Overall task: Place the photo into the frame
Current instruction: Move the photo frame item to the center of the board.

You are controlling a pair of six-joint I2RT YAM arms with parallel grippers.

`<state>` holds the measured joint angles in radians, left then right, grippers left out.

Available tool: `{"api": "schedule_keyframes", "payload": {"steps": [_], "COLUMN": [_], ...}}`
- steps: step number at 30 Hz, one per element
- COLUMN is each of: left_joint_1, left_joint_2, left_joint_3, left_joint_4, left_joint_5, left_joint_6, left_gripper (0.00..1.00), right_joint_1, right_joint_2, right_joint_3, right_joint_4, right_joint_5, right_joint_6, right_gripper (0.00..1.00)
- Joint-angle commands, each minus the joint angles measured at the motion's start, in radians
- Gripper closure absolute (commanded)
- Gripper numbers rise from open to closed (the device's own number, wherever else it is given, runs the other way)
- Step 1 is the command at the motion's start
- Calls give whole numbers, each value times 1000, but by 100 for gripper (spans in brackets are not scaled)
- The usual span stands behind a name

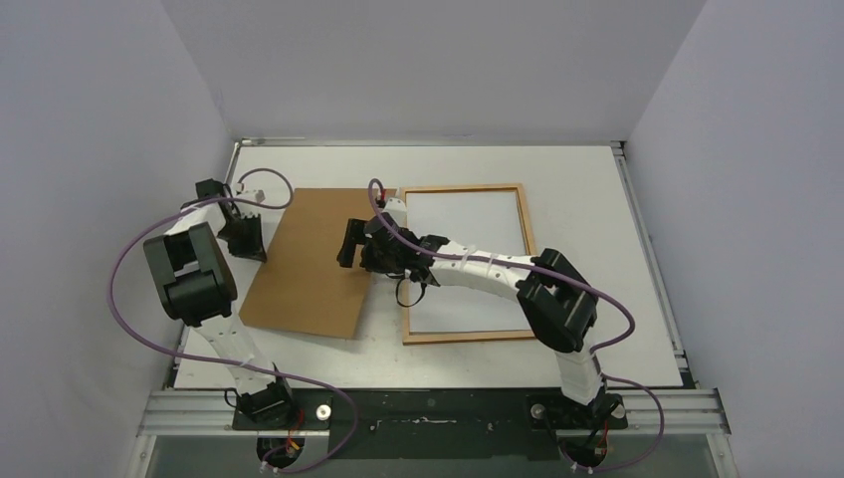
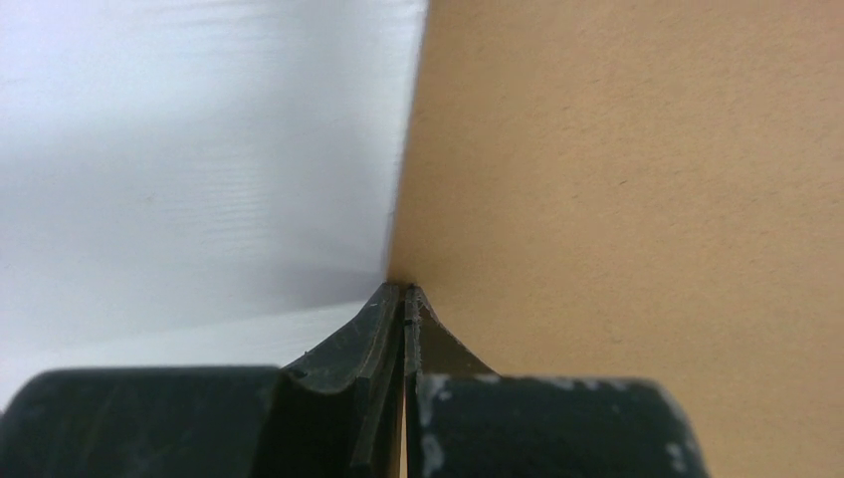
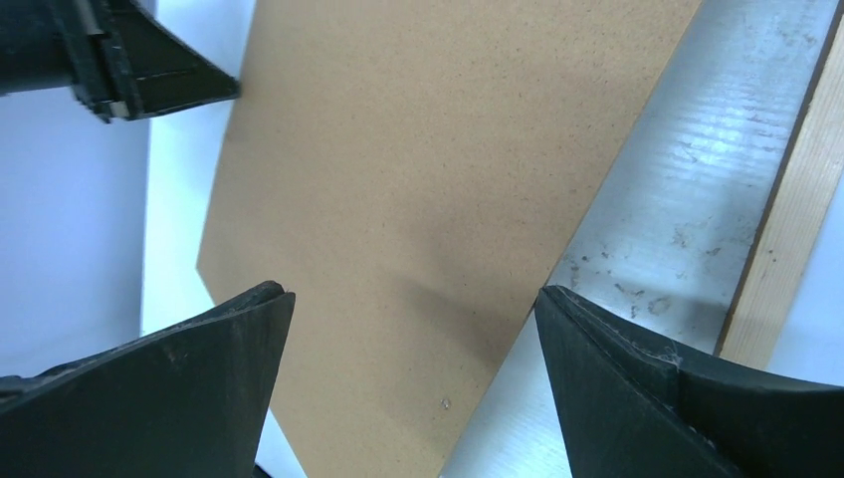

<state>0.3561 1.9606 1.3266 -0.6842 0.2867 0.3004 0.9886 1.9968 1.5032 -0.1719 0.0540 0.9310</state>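
The frame [image 1: 463, 187], a thin light-tan wooden rectangle, lies flat right of the table's centre. A white sheet fills it, apparently the photo [image 1: 468, 249] with its plain back up. Left of it lies the brown fibreboard backing sheet [image 1: 309, 264], slightly askew. My left gripper [image 1: 244, 239] is shut, its tips [image 2: 406, 291] set against the sheet's left edge [image 2: 617, 179]. My right gripper [image 1: 350, 244] hangs open above the sheet's right edge [image 3: 418, 149], one finger over the board and one over the table beside the frame's rail [image 3: 786, 219].
The white table [image 1: 597, 199] is walled in by grey panels on three sides. A metal rail [image 1: 438, 408] with both arm bases runs along the near edge. Purple cables loop off both arms.
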Motion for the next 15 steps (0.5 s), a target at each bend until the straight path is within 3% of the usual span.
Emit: {"api": "schedule_keyframes", "payload": {"steps": [1,15], "left_joint_1": [-120,-245], "left_joint_2": [98,128], "left_joint_3": [-60,-16], "left_joint_4": [-132,-153], "left_joint_5": [172,174], "left_joint_6": [-32,-54], "left_gripper": [100,100], "right_joint_1": [28,-32], "right_joint_2": [-110,-210], "right_joint_3": [-59,-232], "right_joint_4": [403,482], "right_joint_5": [-142,-122], "right_joint_6": [119,188], "right_gripper": [6,7]}}
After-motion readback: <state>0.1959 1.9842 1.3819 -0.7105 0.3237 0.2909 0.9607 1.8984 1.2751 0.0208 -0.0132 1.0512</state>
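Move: The brown backing board's middle lies about 14 cm to the right of the closed left gripper, level with it ahead and some 3 cm higher. From the open right gripper, the same middle is about 8 cm left, 4 cm farther out and 7 cm below. The wooden frame's centre lies some 49 cm right of the left hand, level ahead and 1 cm lower; from the right hand, 26 cm right, 4 cm ahead and 11 cm down. Bring the shut left fingertips from the backing board's left edge in over its face, about 6 cm right and 2 cm forward, rising slightly and turning some 10 degrees clockwise. With the right gripper kept open and one finger still at the board's raised right edge, ease roughly 2 cm right and 1 cm back, lifting a little before sinking again and tilting its left side up slightly. ##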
